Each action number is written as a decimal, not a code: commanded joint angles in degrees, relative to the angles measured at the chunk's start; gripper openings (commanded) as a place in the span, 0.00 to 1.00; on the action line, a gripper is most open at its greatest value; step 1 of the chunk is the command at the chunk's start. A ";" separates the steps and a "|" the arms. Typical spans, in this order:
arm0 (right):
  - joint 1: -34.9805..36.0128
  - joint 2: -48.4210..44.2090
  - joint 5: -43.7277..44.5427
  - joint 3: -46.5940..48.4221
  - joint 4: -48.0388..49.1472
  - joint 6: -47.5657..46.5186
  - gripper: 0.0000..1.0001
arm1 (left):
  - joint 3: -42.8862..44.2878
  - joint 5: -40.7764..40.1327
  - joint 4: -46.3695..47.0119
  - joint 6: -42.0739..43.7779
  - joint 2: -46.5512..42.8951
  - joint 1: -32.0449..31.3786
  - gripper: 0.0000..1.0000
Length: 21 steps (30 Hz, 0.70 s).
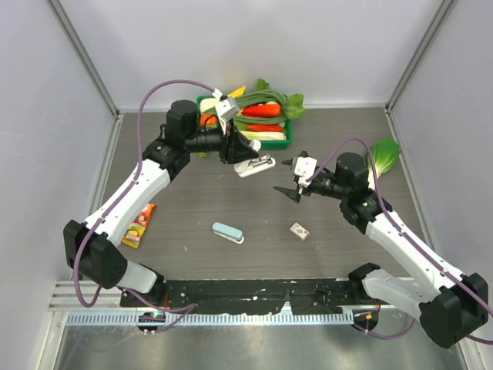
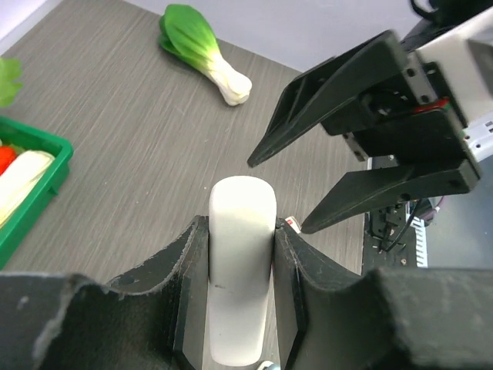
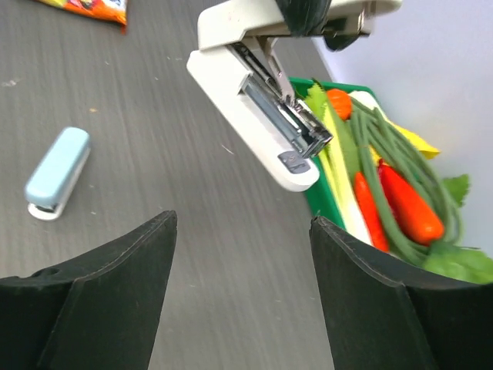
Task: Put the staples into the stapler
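The white stapler [image 1: 256,164] is hinged open, with its metal magazine [image 3: 281,116] exposed, and is held above the table. My left gripper [image 1: 231,146] is shut on its white body [image 2: 242,262], one finger on each side. To its right, my right gripper [image 1: 280,176] hangs open and empty, its fingertips [image 2: 266,150] pointing at the stapler's front end with a gap between them. In the right wrist view the stapler [image 3: 254,100] lies beyond the spread right gripper [image 3: 243,218]. The staples [image 1: 300,230], a small whitish box with red print, lie on the table below the right gripper.
A small light-blue stapler [image 1: 228,232] lies at the table's centre front. A green basket [image 1: 286,143] of vegetables stands at the back, just behind the held stapler. A bok choy [image 1: 383,158] lies at the right and a candy bag [image 1: 139,224] at the left.
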 commanded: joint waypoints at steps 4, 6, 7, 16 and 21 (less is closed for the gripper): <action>2.67 -0.04 8.86 4.31 -6.83 -15.01 0.75 | -0.36 -1.88 1.20 -1.90 2.14 -0.05 0.00; 3.20 0.14 11.07 2.81 -5.43 -17.29 0.76 | -0.54 -1.35 1.91 -2.77 2.93 -0.22 0.00; 3.47 0.31 11.51 2.29 -5.16 -18.17 0.76 | -0.54 -0.91 2.08 -2.95 3.11 -0.31 0.00; 8.21 2.33 16.95 -2.81 1.70 -23.27 0.77 | -0.45 0.32 3.49 -4.45 4.69 -0.31 0.00; 10.15 2.78 20.91 -5.45 7.50 -22.49 0.77 | -0.36 2.34 3.32 -4.37 5.48 -0.40 0.00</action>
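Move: From the empty right hand the staples lie on the table about 8 cm back, 6 cm to its right and roughly 24 cm below. The opened white stapler, held by the left hand, is some 7 cm to its left, 2 cm ahead and 5 cm above. The blue stapler lies 9 cm back, 15 cm to its left, 24 cm below. From the left hand the staples are about 11 cm back, 13 cm right and 31 cm down. The left fingers keep their pinch on the opened white stapler, lowering it about 4 cm with a slight forward drift and a small roll. Touching nothing, the right hand stays wide open and, after a tiny rise, sinks some 5 cm towards the staples' level, its left-pointing fingers dipping about 15 degrees as the wrist rolls its front side up. ##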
